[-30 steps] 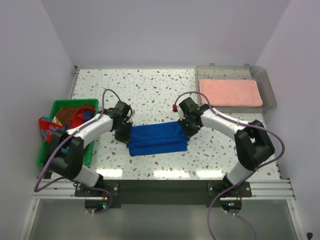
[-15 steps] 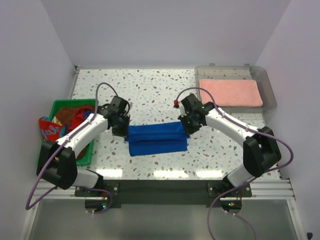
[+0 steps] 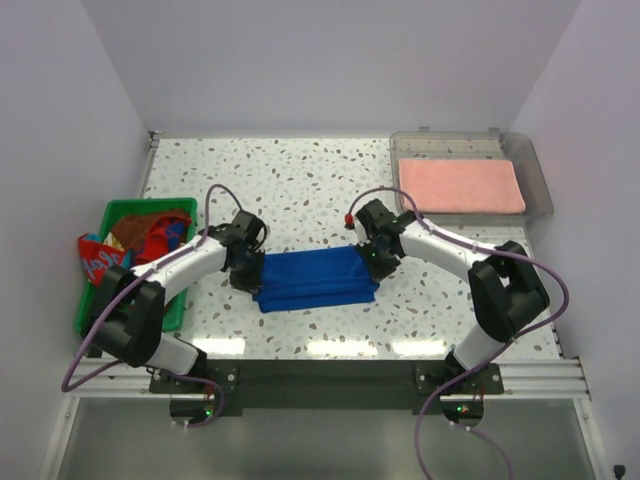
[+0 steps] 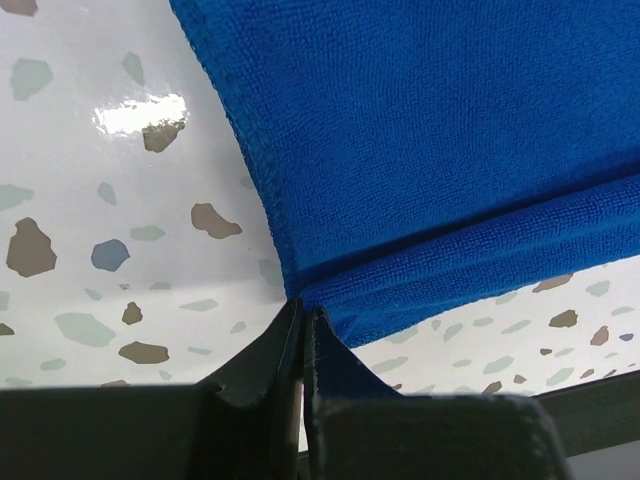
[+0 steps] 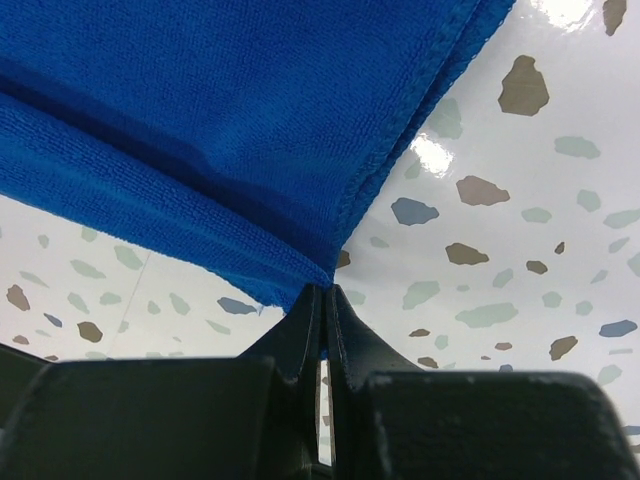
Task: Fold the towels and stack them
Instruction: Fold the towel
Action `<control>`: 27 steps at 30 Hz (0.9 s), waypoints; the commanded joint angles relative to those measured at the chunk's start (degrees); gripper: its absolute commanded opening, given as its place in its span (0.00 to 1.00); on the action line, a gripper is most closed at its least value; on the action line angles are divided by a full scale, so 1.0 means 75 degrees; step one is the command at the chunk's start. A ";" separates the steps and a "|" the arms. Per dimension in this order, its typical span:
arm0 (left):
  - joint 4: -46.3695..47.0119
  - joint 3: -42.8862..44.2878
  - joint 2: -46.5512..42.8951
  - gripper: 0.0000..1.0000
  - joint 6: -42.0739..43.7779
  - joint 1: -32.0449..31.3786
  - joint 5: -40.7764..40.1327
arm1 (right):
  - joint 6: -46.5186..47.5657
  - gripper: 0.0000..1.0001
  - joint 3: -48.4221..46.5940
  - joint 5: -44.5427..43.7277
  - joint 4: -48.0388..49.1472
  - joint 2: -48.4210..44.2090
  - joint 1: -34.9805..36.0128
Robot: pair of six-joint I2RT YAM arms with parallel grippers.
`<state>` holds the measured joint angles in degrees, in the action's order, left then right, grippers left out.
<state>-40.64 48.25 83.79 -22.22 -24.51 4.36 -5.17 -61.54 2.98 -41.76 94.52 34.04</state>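
A plain royal blue towel (image 3: 315, 278) lies folded in the middle of the table. My left gripper (image 3: 254, 272) is shut on its left corner, and the cloth meets the closed tips in the left wrist view (image 4: 300, 305). My right gripper (image 3: 372, 260) is shut on the right corner, with the hem pinched between the tips in the right wrist view (image 5: 328, 288). The blue towel (image 4: 430, 130) (image 5: 200, 100) shows two layers in both wrist views. A salmon pink towel (image 3: 460, 186) lies folded flat at the back right. More towels, one red with blue pattern (image 3: 97, 262), are bunched at the left.
The pink towel rests in a clear plastic tray (image 3: 537, 170) at the back right corner. A green plastic basket (image 3: 120, 208) at the left edge holds the bunched towels. White walls close in both sides and the back of the speckled table (image 3: 300, 180).
Both grippers pulled the blue towel's ends outward and a little away half a second ago. They have now come back toward the near side.
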 commanded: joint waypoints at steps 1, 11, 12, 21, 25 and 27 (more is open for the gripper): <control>0.0227 -0.0222 -0.0027 0.09 -0.0178 -0.0013 -0.0136 | 0.0010 0.00 0.0130 -0.0246 -0.0046 0.0053 0.0031; 0.0251 -0.0316 -0.0635 0.27 -0.0342 -0.0048 -0.0019 | -0.0166 0.20 0.0166 0.0070 -0.0081 -0.0262 0.0289; 0.0239 -0.0339 -0.0880 0.31 -0.0435 -0.0036 0.0028 | -0.0189 0.22 0.0178 0.0094 -0.0127 -0.0379 0.0312; 0.0275 -0.0995 -0.3166 0.70 -0.1489 -0.0072 0.0660 | -0.0728 0.32 0.0798 0.0493 -0.0127 -0.1375 0.1167; 0.0157 -0.1031 -0.4081 0.74 -0.1795 -0.0083 0.0707 | -0.1032 0.35 0.0986 0.0586 -0.0233 -0.2043 0.1566; 0.0146 -0.0984 -0.4339 0.74 -0.1865 -0.0083 0.0742 | -0.1092 0.36 0.0986 0.0552 -0.0303 -0.2383 0.1590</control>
<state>-39.35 40.73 53.32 -33.12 -24.88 8.12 -10.74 -54.17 6.13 -43.03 80.58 45.76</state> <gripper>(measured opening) 0.737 0.357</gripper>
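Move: At the two near-side corners of the blue towel's folded-over edge, both hands hold it pinched just above the table. The towel's middle lies about 13 cm to the right and 2 cm ahead of the left hand, and some 13 cm to the left of the right hand, level with it. The green basket is roughly 27 cm left of the left hand and 5 cm farther out. The pink towel sits about 18 cm right of the right hand and 22 cm ahead. Letting go of the blue towel's edge at both corners, the hands dip slightly first. The left opens to about three quarters and climbs some 9 cm, its fingertips tilting out forward and to the right. The right opens about a third, then slides low back towards the table's front edge and a little left, about 8 cm in all, rising late. ##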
